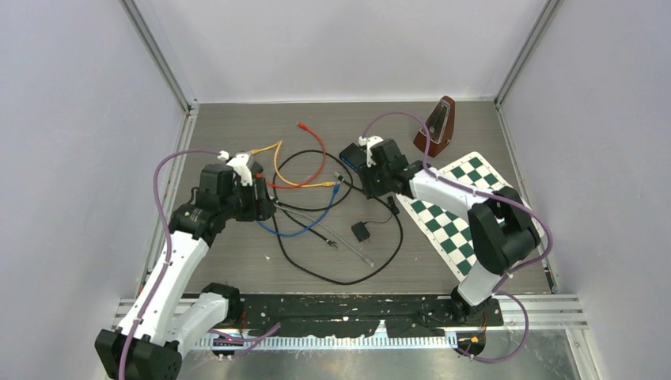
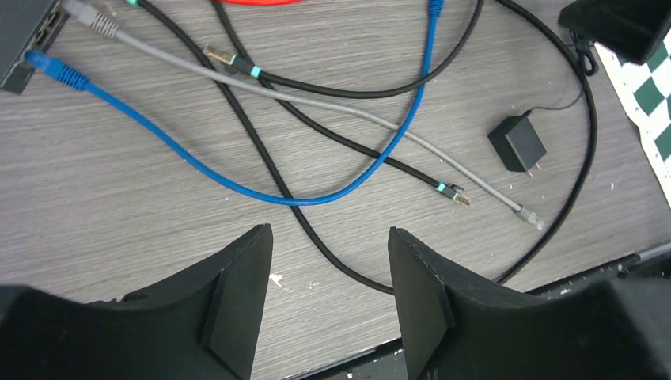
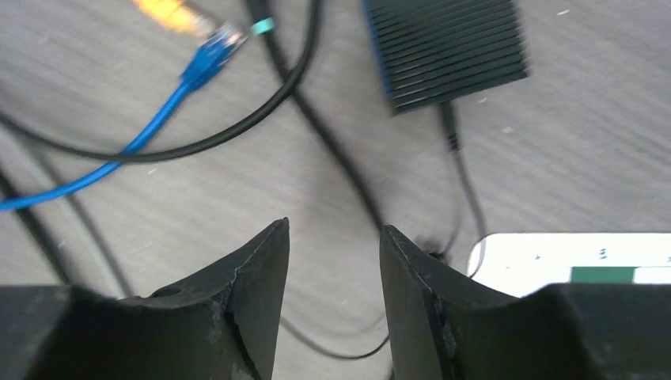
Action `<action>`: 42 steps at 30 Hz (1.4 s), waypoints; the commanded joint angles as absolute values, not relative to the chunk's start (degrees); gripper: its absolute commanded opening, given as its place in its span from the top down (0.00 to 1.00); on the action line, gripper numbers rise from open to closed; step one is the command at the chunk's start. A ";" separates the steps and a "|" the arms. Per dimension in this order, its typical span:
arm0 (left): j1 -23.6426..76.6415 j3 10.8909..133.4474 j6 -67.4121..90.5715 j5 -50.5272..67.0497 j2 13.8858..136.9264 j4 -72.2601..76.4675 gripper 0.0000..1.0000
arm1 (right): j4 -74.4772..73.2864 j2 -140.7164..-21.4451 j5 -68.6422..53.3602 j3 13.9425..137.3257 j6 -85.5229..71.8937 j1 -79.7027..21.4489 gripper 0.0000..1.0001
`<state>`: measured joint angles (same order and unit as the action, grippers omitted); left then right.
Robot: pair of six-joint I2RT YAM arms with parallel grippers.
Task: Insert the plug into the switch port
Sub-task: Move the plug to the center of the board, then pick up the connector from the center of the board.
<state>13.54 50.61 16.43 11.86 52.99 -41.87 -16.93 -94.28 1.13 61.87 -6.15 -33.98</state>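
The switch (image 2: 22,43) is a dark box cut off at the top left corner of the left wrist view; it is hidden under my left arm in the top view. A blue plug (image 2: 49,68) and a grey plug (image 2: 89,17) lie at its port side; I cannot tell whether either is inserted. The blue cable's other plug (image 3: 210,51) lies loose beside a yellow plug (image 3: 170,12). My left gripper (image 2: 328,231) is open and empty above bare table and a black cable, also in the top view (image 1: 265,207). My right gripper (image 3: 333,227) is open and empty (image 1: 373,184).
A black ribbed box (image 3: 447,47) with a power lead sits by the right gripper. A black wall adapter (image 1: 360,231), tangled black, grey, red and yellow cables (image 1: 316,158), a checkerboard (image 1: 463,214) and a brown metronome (image 1: 437,127) are on the table. A black rail (image 1: 356,305) runs along the near edge.
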 commanded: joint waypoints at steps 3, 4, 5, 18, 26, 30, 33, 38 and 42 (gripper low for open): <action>13.45 45.07 20.17 5.94 49.08 -39.69 0.42 | -11.81 -98.99 -4.56 68.30 2.07 -30.32 0.47; 13.45 44.59 19.94 6.52 48.42 -39.16 0.42 | -11.50 -100.36 -5.78 68.91 3.86 -30.28 0.47; 13.45 44.06 19.49 7.13 47.79 -38.81 0.41 | -12.06 -101.29 -6.32 70.62 4.52 -30.29 0.47; 13.45 42.76 17.03 4.53 42.94 -41.22 0.40 | -16.70 -108.99 -7.34 76.30 6.20 -30.32 0.48; 13.45 44.21 16.47 5.30 43.89 -41.35 0.40 | -24.81 -106.25 -6.54 78.52 0.97 -31.40 0.49; 13.45 45.63 14.52 4.79 43.94 -42.84 0.40 | -28.99 -100.86 -4.79 78.10 -2.60 -34.12 0.48; 13.45 44.47 14.60 5.60 42.71 -41.76 0.40 | -27.38 -96.73 -5.64 75.64 -5.27 -36.58 0.48; 13.45 43.24 14.83 5.64 40.99 -41.13 0.40 | -25.28 -93.95 -5.43 71.68 -7.78 -42.69 0.48; 13.45 43.38 14.02 5.53 39.90 -41.34 0.40 | -25.14 -91.92 -1.32 68.59 -13.38 -49.43 0.50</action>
<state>13.54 43.05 15.59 5.65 41.28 -42.35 -26.09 -94.41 -4.64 71.83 -6.94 -44.75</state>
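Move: Straight in front of the empty, open right hand sits the blue-edged black box, about 9 cm ahead, 6 cm left and 4 cm below. The power plug already lies released about 10 cm back and 4 cm left, 5 cm lower. The bundled thin cord is some 3 cm back and 3 cm right of the hand, and the blue cable's loose end about 10 cm left, 1 cm ahead. From the left hand the box is roughly 18 cm ahead and 20 cm right. With nothing in its open fingers, the right hand first reaches forward about 5 cm towards the blue-edged box, veering slightly left, then eases back while sinking close to the table. From there it swings up, back and left, roughly 8 cm higher, away from the box, having turned some 15 degrees counter-clockwise. The left hand, also open and empty, draws back, left and slightly down a few centimetres. ##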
